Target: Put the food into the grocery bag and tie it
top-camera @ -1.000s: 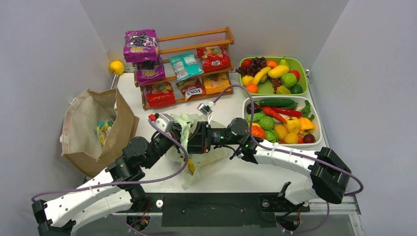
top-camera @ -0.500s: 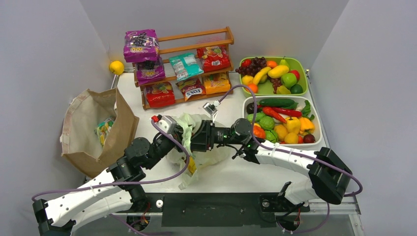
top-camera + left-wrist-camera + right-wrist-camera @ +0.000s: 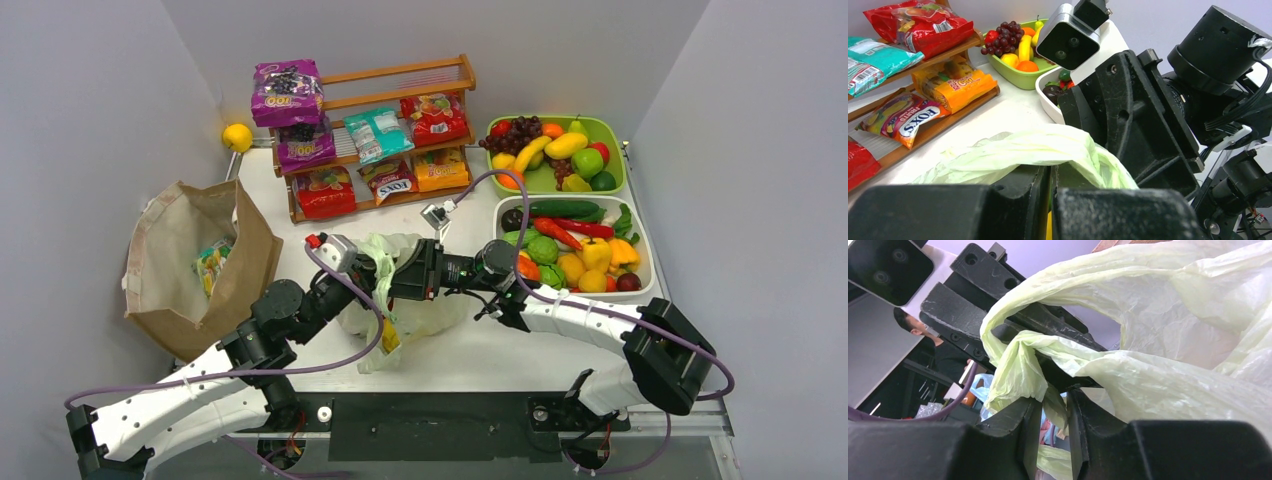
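The pale green grocery bag [image 3: 424,318] lies crumpled on the table between both grippers, something yellow showing through its film. My left gripper [image 3: 1053,167] is shut on a twisted handle of the grocery bag [image 3: 1038,145]. Facing it, my right gripper [image 3: 1054,405] has its jaws a narrow gap apart, with a fold of the grocery bag [image 3: 1173,340] hanging loose between them. In the top view the left gripper [image 3: 372,268] and right gripper [image 3: 402,276] meet over the bag. Food remains as snack packets [image 3: 385,135] on the rack and toy fruit [image 3: 555,150] in a tray.
A wooden rack [image 3: 440,72] stands at the back, with a green fruit tray [image 3: 612,128] and a white vegetable tray [image 3: 645,285] to the right. A brown paper bag [image 3: 190,270] stands open at the left. A yellow ball [image 3: 237,136] sits near the back left.
The right arm has drawn back a little to the right. Its jaws have stayed a narrow gap apart around the bag's fold. The left gripper has kept its hold.
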### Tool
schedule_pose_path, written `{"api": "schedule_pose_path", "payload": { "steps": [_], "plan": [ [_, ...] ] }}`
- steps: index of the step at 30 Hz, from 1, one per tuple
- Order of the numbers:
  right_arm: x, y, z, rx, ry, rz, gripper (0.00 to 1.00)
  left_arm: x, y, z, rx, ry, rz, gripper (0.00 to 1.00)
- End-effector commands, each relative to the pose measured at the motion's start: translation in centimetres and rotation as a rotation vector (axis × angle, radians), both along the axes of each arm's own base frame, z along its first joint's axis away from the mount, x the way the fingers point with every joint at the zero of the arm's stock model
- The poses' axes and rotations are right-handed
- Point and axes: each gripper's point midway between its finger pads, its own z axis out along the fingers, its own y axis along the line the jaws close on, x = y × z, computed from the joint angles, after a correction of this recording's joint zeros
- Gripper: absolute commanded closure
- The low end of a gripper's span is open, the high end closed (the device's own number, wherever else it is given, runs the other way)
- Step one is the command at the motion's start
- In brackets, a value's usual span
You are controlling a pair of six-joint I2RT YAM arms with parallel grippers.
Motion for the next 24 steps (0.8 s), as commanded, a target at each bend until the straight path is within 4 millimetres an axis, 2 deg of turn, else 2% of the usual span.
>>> {"api": "schedule_pose_path", "payload": {
  "steps": [1,8,13,15,21,24],
  "plan": [
    [0.5,0.1,2.5,0.054,-0.109,-0.051,0.81,-0.4,-0.6,-0.1,-0.005,0.002,-0.033,1.0],
    [0.4,-0.6,0.3,-0.073,-0.124,-0.086,0.99,0.0,-0.2,-0.4,0.008,0.011,0.0,1.0],
    [0.3,-1.6,-0.5,-0.16,-0.164,-0.12,1.0,-0.1,-0.1,-0.9,0.019,0.018,-0.002,1.0],
    [0.4,-2.1,-1.6,-0.229,-0.157,-0.131,1.0,-0.2,-0.1,-1.1,0.026,0.022,-0.008,1.0],
    [0.8,-2.8,-3.1,-0.337,-0.172,-0.156,1.0,-0.8,0.5,-1.9,0.044,0.041,-0.018,1.0],
    [1.2,-3.0,-3.2,-0.361,-0.184,-0.171,1.0,-1.4,1.0,-2.1,0.049,0.046,-0.029,1.0]
  ]
}}
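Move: Just at the right fingertips, about 1 cm farther left and level with them, hangs the bag's handle strand. The left gripper stands some 5 cm ahead and 3 cm left of the right hand, at nearly its height, and the yellow food in the bag lies roughly 3 cm back, 1 cm left and 18 cm below. From the left hand the strand is about 5 cm back and 2 cm right. Closing from a quarter open to shut, the right fingers pinch the handle strand, then draw it down about 4 cm and 2 cm to the right, away from the left gripper, fingertips dipping some 15 degrees. The left hand stays shut inside the loop of bag draped round its fingers and sinks about 2 cm. ##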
